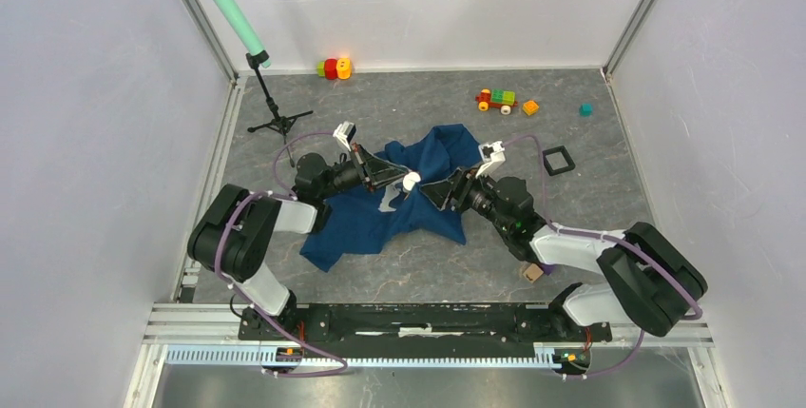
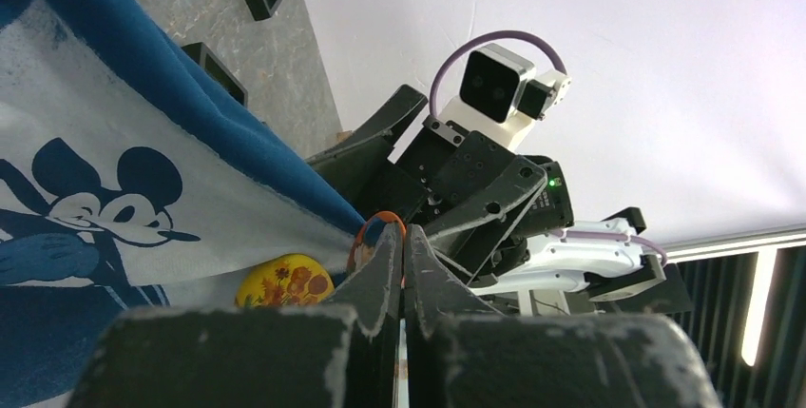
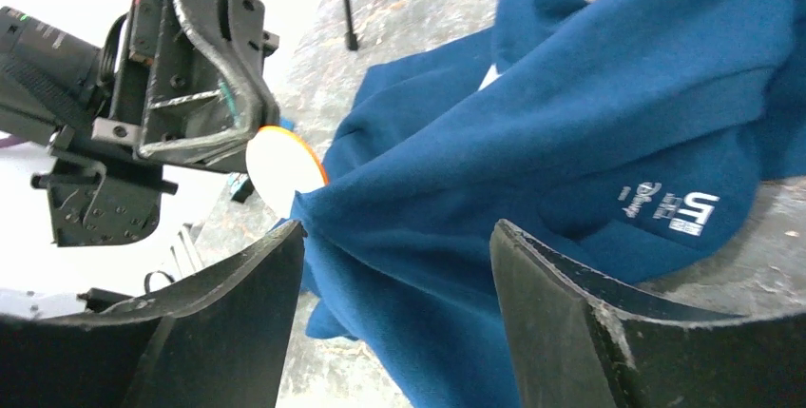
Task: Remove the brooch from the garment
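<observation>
The garment (image 1: 366, 227), a dark blue T-shirt, lies crumpled mid-table; its mouse print (image 2: 90, 204) shows in the left wrist view. My left gripper (image 1: 403, 179) (image 2: 404, 237) is shut on a round orange-rimmed brooch (image 2: 378, 227) (image 3: 282, 168) (image 1: 411, 181), whose white back faces the right wrist camera. The cloth (image 3: 570, 123) is drawn up to the brooch's edge. A yellow sunflower badge (image 2: 285, 281) sits on the print just beside it. My right gripper (image 1: 437, 189) (image 3: 394, 227) is open, close to the brooch, with blue fabric lying beyond its spread fingers.
A mint-green tube (image 1: 226, 4) on a black tripod (image 1: 276, 123) stands at the back left. Toys lie along the back: a red-yellow piece (image 1: 334, 68), a train (image 1: 496, 99), an orange block (image 1: 530, 107), a teal cube (image 1: 586, 109). There is also a black square frame (image 1: 558, 160) and a wooden block (image 1: 531, 273).
</observation>
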Available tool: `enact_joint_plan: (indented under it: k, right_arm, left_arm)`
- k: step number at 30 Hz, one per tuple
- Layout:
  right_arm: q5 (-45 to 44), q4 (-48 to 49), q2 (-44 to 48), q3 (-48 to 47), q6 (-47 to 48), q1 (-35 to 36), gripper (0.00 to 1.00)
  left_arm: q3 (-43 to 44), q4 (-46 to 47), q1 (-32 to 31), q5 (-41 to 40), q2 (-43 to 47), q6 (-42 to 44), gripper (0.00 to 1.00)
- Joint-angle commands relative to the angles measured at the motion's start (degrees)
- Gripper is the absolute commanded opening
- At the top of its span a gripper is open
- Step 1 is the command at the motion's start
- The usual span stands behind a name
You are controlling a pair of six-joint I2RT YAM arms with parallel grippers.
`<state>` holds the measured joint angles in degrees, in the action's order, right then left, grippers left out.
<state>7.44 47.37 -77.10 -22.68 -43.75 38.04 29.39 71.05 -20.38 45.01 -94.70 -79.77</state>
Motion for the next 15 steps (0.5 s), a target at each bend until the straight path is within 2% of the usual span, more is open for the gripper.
enact_joint_plan:
  k: [1,6,11,15]
  right_arm:
    - [7.5,5.7,-2.8,-2.2,-0.1,-0.2,0.75]
    - [15.3,15.6,-6.6,-1.6,-2.0,-0.1,0.68]
    - [16.0,19.2,-8.6,-1.7,-3.4,-0.1,0.63]
    - [16.6,20.1,-9.6,-2.8,-4.4,0.0,0.45]
  left_arm:
    - [0.6,-3.8,-0.4,1.1,3.4,5.5,0.02]
    - [0.8,-5.9,-0.6,2.0,4.9,6.9,0.02]
    - [1.0,-4.6,-1.1,2.4,4.7,5.8,0.02]
    - [0.6,-4.6,-1.5,2.4,4.6,6.0,0.02]
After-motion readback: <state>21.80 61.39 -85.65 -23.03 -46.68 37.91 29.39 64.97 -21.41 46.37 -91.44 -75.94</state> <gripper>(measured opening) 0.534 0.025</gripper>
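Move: The fold of garment behind the brooch, where the right fingers are heading, is about 3 cm left of the right hand, 1 cm back and level with it. The brooch's white back is some 4 cm left, 1 cm back and 1 cm up. The mouse print hangs about 9 cm left, 3 cm back and 7 cm lower. For the left hand, the brooch is right at the shut fingertips, about 1 cm right, 1 cm back and 2 cm below. The left fingertips come free of the brooch's rim, staying shut while that hand draws back about 1 cm. The right hand slides about 3 cm left and 2.5 cm back towards the garment fold behind the brooch, swinging some 15 degrees counter-clockwise, dipping slightly, then rising. Its wide-open fingers close about a third, bringing the fold between them without yet pinching it. ##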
